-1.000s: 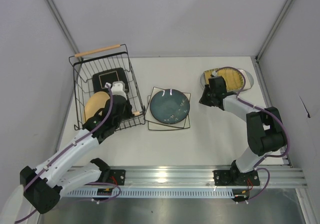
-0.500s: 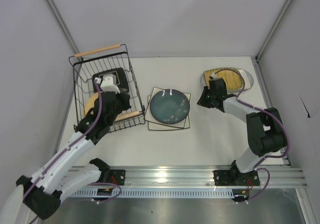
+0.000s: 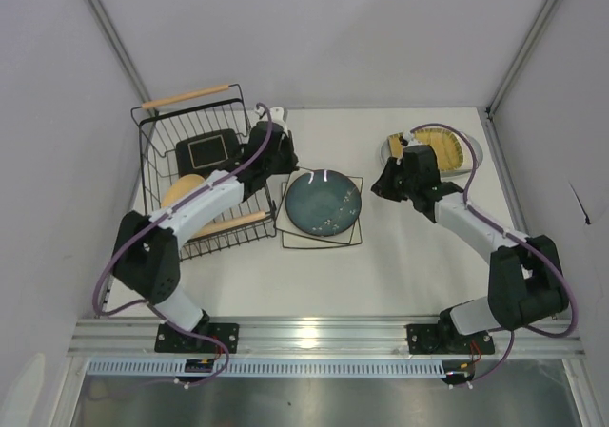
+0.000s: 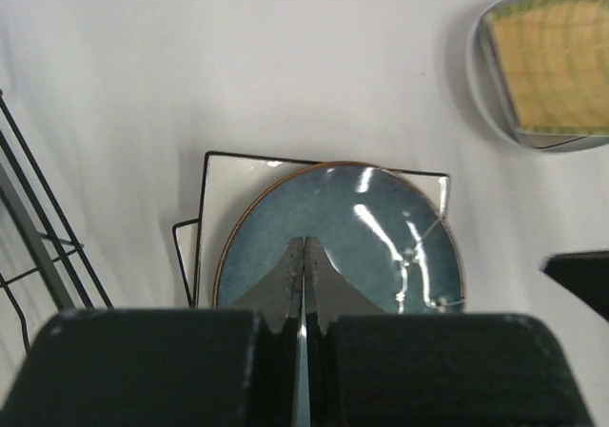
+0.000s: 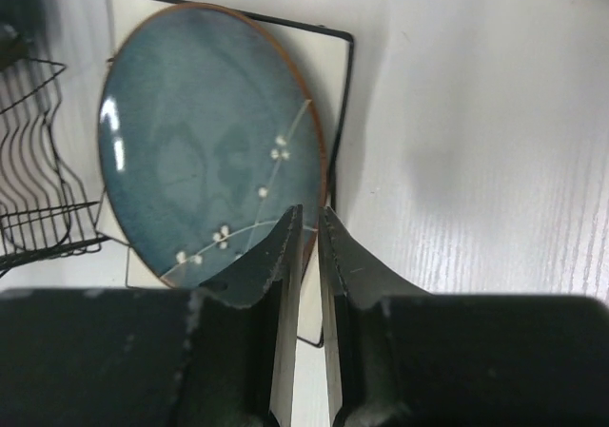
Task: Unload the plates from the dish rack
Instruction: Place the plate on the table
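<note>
The dish rack [image 3: 149,175] stands at the left and holds a black square plate [image 3: 205,151] and a tan round plate [image 3: 181,191]. To its right a dark teal speckled round plate [image 3: 324,202] lies on a white square plate [image 3: 354,237]. A mustard ribbed rectangular plate [image 3: 442,148] rests on a round plate [image 3: 473,156] at the far right. My left gripper [image 3: 284,157] hovers by the rack's right side, shut and empty, pointing at the teal plate [image 4: 343,227]. My right gripper [image 3: 383,187] hangs just right of the teal plate [image 5: 205,151], jaws a narrow gap apart, empty.
The rack has two light wooden handles, one at the back [image 3: 186,96] and one at the front right [image 3: 236,223]. Grey walls close in on the left, back and right. Rack wires [image 5: 38,194] show at the left edge of the right wrist view.
My left arm has moved away from the tan plate, and swung right over the rack's edge towards the teal plate. My right gripper has drifted slightly left of the mustard plate.
</note>
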You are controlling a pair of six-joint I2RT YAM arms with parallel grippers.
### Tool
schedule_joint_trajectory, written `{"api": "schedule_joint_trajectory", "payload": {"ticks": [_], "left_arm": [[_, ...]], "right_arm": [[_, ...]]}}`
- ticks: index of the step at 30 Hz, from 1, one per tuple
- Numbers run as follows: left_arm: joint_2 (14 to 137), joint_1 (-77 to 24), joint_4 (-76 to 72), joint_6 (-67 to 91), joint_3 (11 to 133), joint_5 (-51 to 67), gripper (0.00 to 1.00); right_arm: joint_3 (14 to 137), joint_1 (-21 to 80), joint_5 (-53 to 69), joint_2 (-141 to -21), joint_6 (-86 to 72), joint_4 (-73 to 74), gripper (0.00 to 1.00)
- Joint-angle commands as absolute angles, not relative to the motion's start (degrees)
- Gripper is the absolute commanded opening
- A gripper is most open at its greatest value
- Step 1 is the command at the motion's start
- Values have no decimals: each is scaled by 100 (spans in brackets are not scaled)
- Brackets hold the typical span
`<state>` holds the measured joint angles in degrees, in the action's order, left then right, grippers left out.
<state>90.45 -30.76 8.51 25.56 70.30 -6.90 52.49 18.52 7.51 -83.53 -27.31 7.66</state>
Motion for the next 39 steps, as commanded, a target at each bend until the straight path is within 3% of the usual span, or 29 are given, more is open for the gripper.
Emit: {"api": "schedule_joint_trajectory", "payload": {"ticks": [1, 11, 21, 33, 39], "left_arm": [[9430, -2962, 1379, 2452, 7427, -887, 0], [9414, -2699, 1556, 2707, 6663, -1248, 0], [8711, -2479, 1169, 2944, 5600, -1012, 0], [7867, -2540, 1072, 2892, 5599, -229, 0], [7419, -2566, 1142, 2997, 5336, -264, 1]], "right_arm": [[5457, 1986, 852, -7954, -2523, 922, 18], [7064, 2144, 1230, -9288, -2531, 984, 17], [10009, 2645, 1318, -11820, -2338, 2003, 17], [13180, 2953, 1125, -14008, -2215, 3216, 17], [13720, 3006, 1002, -14545, -2241, 3498, 17]]}}
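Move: The dish rack stands with its middle about 24 cm to the left hand's left, 3 cm ahead and 8 cm lower; its near right corner is only some 6 cm left, 10 cm back and 10 cm down. The blue plate, on the square plates, lies 7 cm to this hand's right, level with it and 15 cm below. From the right hand the rack's middle is roughly 44 cm left, 7 cm ahead and 2 cm lower, the plate 13 cm left, 3 cm ahead and 9 cm down. The rack's near right part gets pushed to the left by the shut left hand, which first dips about 7 cm beside the rack's right side, tipping down a little, sweeps some 7 cm left against it, then eases back and partly up. Meanwhile the right hand, empty with its fingers still barely parted, lifts a little, swings some 25 cm left and forward past the plate's far right rim towards the rack, turning slightly counter-clockwise, and sinks beyond the plates. ##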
